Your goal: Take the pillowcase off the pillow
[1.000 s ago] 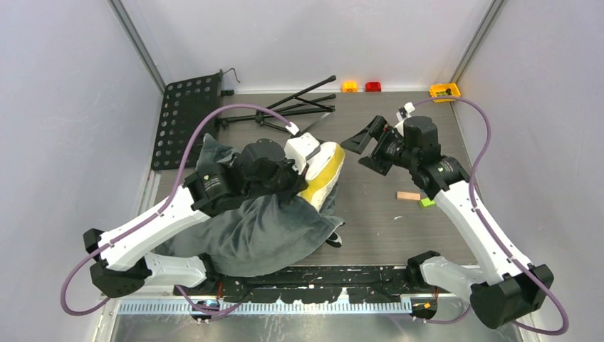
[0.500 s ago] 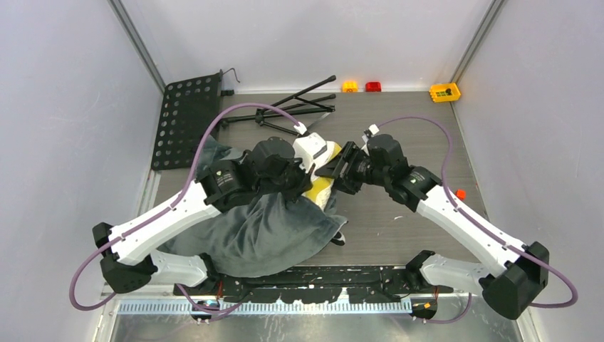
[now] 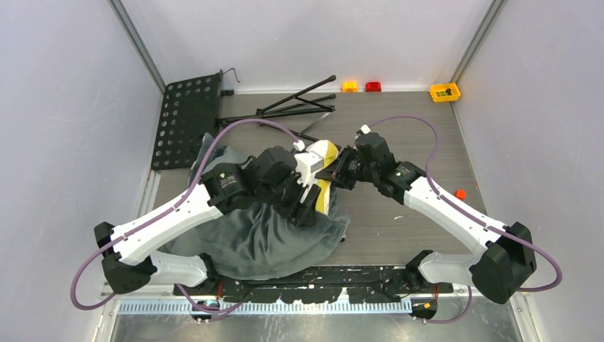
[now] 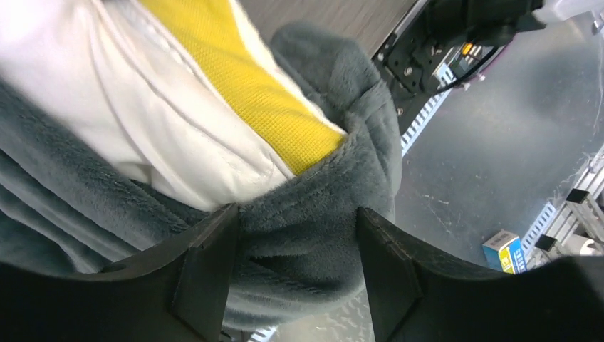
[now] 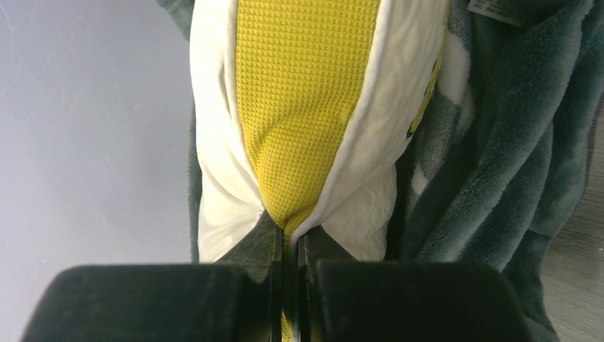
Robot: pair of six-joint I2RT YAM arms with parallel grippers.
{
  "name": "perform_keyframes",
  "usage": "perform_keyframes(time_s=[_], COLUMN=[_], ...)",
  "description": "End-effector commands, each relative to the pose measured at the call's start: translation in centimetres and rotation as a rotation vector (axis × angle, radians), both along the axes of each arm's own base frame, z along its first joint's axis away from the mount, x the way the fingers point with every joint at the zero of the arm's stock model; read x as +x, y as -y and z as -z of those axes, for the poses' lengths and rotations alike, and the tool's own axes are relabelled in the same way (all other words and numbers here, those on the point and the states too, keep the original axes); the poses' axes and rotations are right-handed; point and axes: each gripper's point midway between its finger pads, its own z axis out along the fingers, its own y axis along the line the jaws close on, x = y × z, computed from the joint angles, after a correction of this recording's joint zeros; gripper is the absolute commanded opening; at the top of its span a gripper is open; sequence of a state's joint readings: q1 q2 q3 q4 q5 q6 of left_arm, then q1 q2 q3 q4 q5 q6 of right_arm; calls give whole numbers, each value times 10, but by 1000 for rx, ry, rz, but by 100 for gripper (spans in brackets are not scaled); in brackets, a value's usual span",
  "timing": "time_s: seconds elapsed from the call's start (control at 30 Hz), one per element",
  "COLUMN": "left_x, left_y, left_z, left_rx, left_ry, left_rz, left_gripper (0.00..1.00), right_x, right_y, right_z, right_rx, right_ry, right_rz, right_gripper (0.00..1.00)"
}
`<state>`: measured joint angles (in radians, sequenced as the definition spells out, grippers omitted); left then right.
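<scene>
The dark grey-teal pillowcase (image 3: pixel 249 239) lies bunched under my left arm, still wrapped round most of the pillow. The white pillow (image 3: pixel 326 151) with its yellow band pokes out at the far right end. My left gripper (image 3: pixel 306 206) is open, and a thick fold of pillowcase rim (image 4: pixel 313 214) sits between its fingers (image 4: pixel 206 274). In the left wrist view the pillow (image 4: pixel 171 121) shows just above that rim. My right gripper (image 5: pixel 290 242) is shut on the pillow's yellow band (image 5: pixel 306 92), with pillowcase (image 5: pixel 513 157) to its right. In the top view my right gripper (image 3: pixel 333 173) meets the pillow's end.
A black perforated plate (image 3: pixel 186 117) and black stand legs (image 3: pixel 295 103) lie at the back left. Small orange (image 3: pixel 350 86), red (image 3: pixel 373 86) and yellow (image 3: pixel 444 90) bricks sit along the back wall. A small red piece (image 3: pixel 460 194) lies beside my right arm.
My right gripper swung left to the pillow's end and shut on the yellow band. My left gripper opened and moved nearer, down onto the pillowcase rim.
</scene>
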<state>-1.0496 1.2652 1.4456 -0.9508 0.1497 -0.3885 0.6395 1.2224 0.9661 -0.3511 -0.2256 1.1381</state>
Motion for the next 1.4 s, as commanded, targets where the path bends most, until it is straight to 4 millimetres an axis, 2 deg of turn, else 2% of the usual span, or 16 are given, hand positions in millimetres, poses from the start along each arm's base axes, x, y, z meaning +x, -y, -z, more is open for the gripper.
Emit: perform_keyframes(time_s=[0.0,0.07,0.13,0.23,0.33,0.43,0.63,0.77,0.9,1.0,1.13,1.23,1.37], left_x=[-24,-29,-40,-64,-84,-95,-120,-125,-129,-120,-80,-51,-11], left_y=[-11,-10,-8,-5,-14,-23,-28,-46,-60,-65,-91,-103,-121], left_z=[13,19,23,28,48,68,92,125,153,165,177,172,160], left_rx=[-40,-33,-25,-22,40,80,53,146,235,302,510,549,464], left_ry=[-101,-128,-169,-233,-284,-322,-398,-436,-466,-437,-289,-237,-215], left_rz=[-8,6,47,136,184,192,224,198,193,149,-38,-173,-363], left_gripper=[65,62,50,49,46,33,6,4,4,4,0,0,0], right_x=[17,18,21,26,34,40,51,57,68,78,89,97,106], right_y=[-7,-6,-3,6,19,28,47,63,88,103,129,163,215], right_z=[-41,-44,-45,-43,-44,-49,-55,-60,-69,-81,-111,-135,-156], right_rx=[71,68,59,45,55,68,90,109,127,142,156,134,75], right_ry=[143,155,164,168,160,163,161,163,179,200,253,305,344], right_rz=[22,26,41,72,115,140,193,226,288,326,363,426,528], right_gripper=[0,0,0,0,0,0,0,0,0,0,0,0,0])
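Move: The edge of the pillowcase opening lies between my spread left fingertips, about 5 cm below the hand, 3 cm back and 2 cm right. The bared end of the pillow is some 8 cm ahead, 2 cm right and 9 cm below that hand. My right hand already grips the pillow's yellow edge; its bared part centres about 6 cm left, 2 cm back and 5 cm below. The orange block is roughly 22 cm right of this hand, 2 cm back, on the table. I pull the pillow by its yellow edge with my shut right hand, to the right some 14 cm and a little forward after a short hold, turning about 20 degrees clockwise and rising late. Against it my left hand drops about 17 cm, drawing back and closing on the pillowcase edge, then drifting left and swinging forward again near the bottom. ##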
